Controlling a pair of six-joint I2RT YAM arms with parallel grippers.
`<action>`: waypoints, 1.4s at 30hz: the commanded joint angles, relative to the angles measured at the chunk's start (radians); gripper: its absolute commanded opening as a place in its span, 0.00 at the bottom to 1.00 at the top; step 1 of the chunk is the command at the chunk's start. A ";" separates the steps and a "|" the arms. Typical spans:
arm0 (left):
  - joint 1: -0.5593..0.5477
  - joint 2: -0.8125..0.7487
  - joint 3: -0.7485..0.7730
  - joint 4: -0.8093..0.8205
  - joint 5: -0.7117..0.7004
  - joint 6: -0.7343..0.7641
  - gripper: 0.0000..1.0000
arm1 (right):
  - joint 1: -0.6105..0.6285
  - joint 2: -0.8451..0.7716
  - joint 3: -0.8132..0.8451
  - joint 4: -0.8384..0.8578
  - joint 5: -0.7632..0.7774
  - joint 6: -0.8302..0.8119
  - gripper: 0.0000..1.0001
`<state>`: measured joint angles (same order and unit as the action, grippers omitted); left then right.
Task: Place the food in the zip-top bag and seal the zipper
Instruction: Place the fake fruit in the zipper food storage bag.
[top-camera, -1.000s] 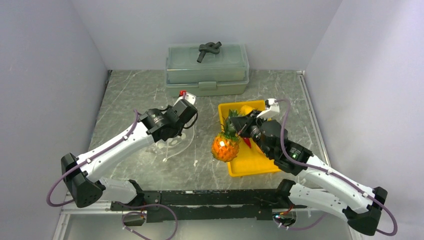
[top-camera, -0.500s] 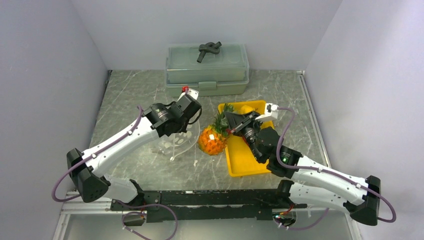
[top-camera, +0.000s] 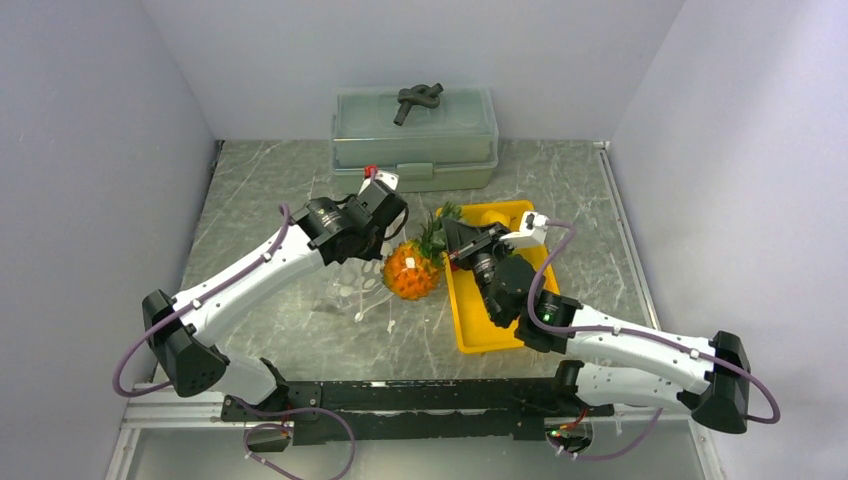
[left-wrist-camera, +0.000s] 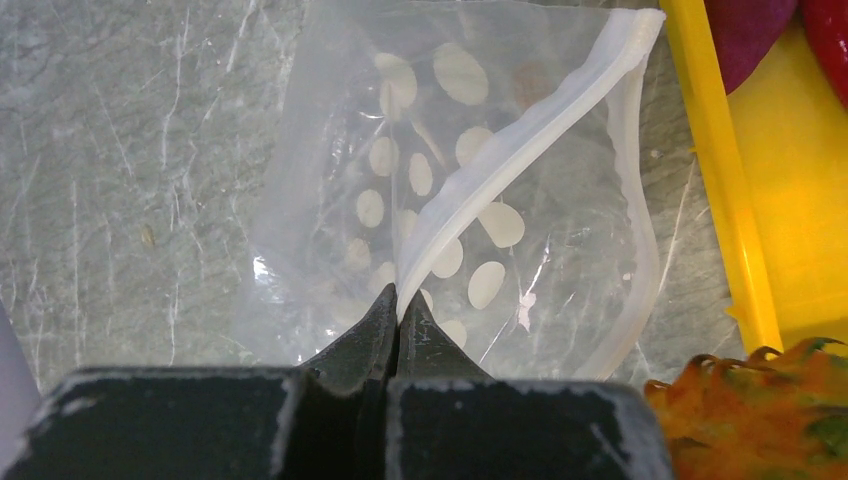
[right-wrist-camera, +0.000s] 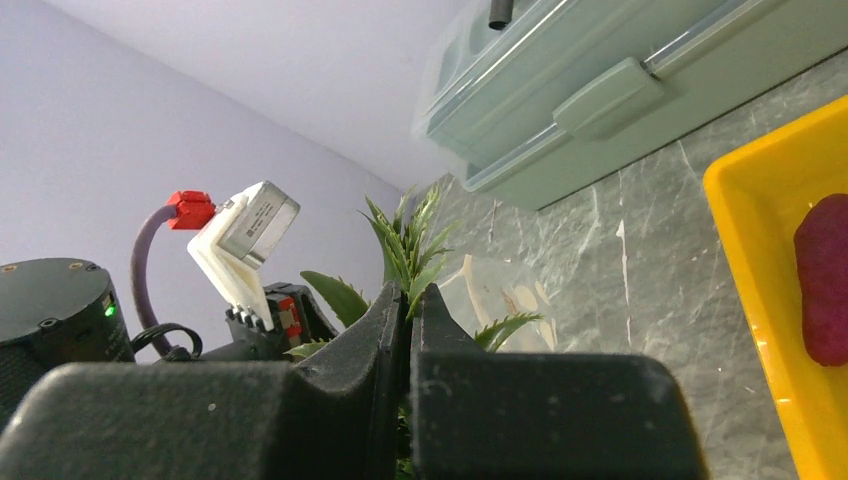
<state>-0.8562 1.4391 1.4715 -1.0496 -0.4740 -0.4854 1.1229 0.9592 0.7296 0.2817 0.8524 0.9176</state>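
Observation:
The orange pineapple (top-camera: 408, 277) hangs by its green crown (right-wrist-camera: 410, 235), and my right gripper (top-camera: 447, 243) (right-wrist-camera: 410, 300) is shut on those leaves. It sits just left of the yellow tray, next to the zip-top bag (top-camera: 347, 292) (left-wrist-camera: 450, 180). My left gripper (top-camera: 378, 250) (left-wrist-camera: 398, 300) is shut on the bag's zipper (left-wrist-camera: 520, 150), the whitish strip, and holds the mouth raised and gaping. In the left wrist view the pineapple (left-wrist-camera: 760, 400) shows at the bottom right, outside the bag. A purple sweet potato and a red chili (left-wrist-camera: 830, 40) lie in the tray.
The yellow tray (top-camera: 480, 330) (left-wrist-camera: 720, 180) lies right of the bag under my right arm, with a yellow fruit (top-camera: 492, 216) at its far end. A grey-green lidded box (top-camera: 415, 140) (right-wrist-camera: 620, 80) stands at the back, a dark object (top-camera: 418, 100) on its lid.
My right gripper has carried the pineapple left, from over the tray's edge to beside the bag. My left gripper has moved up and right, still gripping the bag's edge.

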 joint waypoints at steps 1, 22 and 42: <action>0.012 -0.005 0.045 -0.007 0.038 -0.048 0.00 | 0.017 0.031 0.049 0.113 0.093 0.035 0.00; 0.037 -0.045 0.093 -0.016 0.137 -0.090 0.00 | 0.035 0.151 -0.023 0.215 0.260 0.119 0.00; 0.053 -0.054 0.080 0.021 0.223 -0.120 0.00 | 0.145 0.356 0.230 -0.245 0.597 0.380 0.00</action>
<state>-0.8108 1.4239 1.5265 -1.0584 -0.2764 -0.5728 1.2461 1.2797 0.8433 0.2516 1.3167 1.0863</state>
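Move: The right hand grips the pineapple by its leaves, the body hanging about 4 cm left, 3 back and 7 below. The bag's open mouth lies about 6 cm left of that hand, 2 back and 12 below; the yellow tray's middle is some 10 cm right, roughly level fore-and-aft, 27 below. From the left hand, pinching one zip rim, the mouth is about 4 cm right and 4 below, level fore-and-aft; the pineapple's body is 6 right, 1 back, 1 above. Downward for the most part, the right hand lowers the pineapple about 5 cm into the bag's mouth, easing forward first, then a little left late on, and turning some 20 degrees clockwise with its grip on the leaves kept. The left hand keeps pinching the zip rim and brings it slightly right and up, towards the fruit, rolling its left side down. ##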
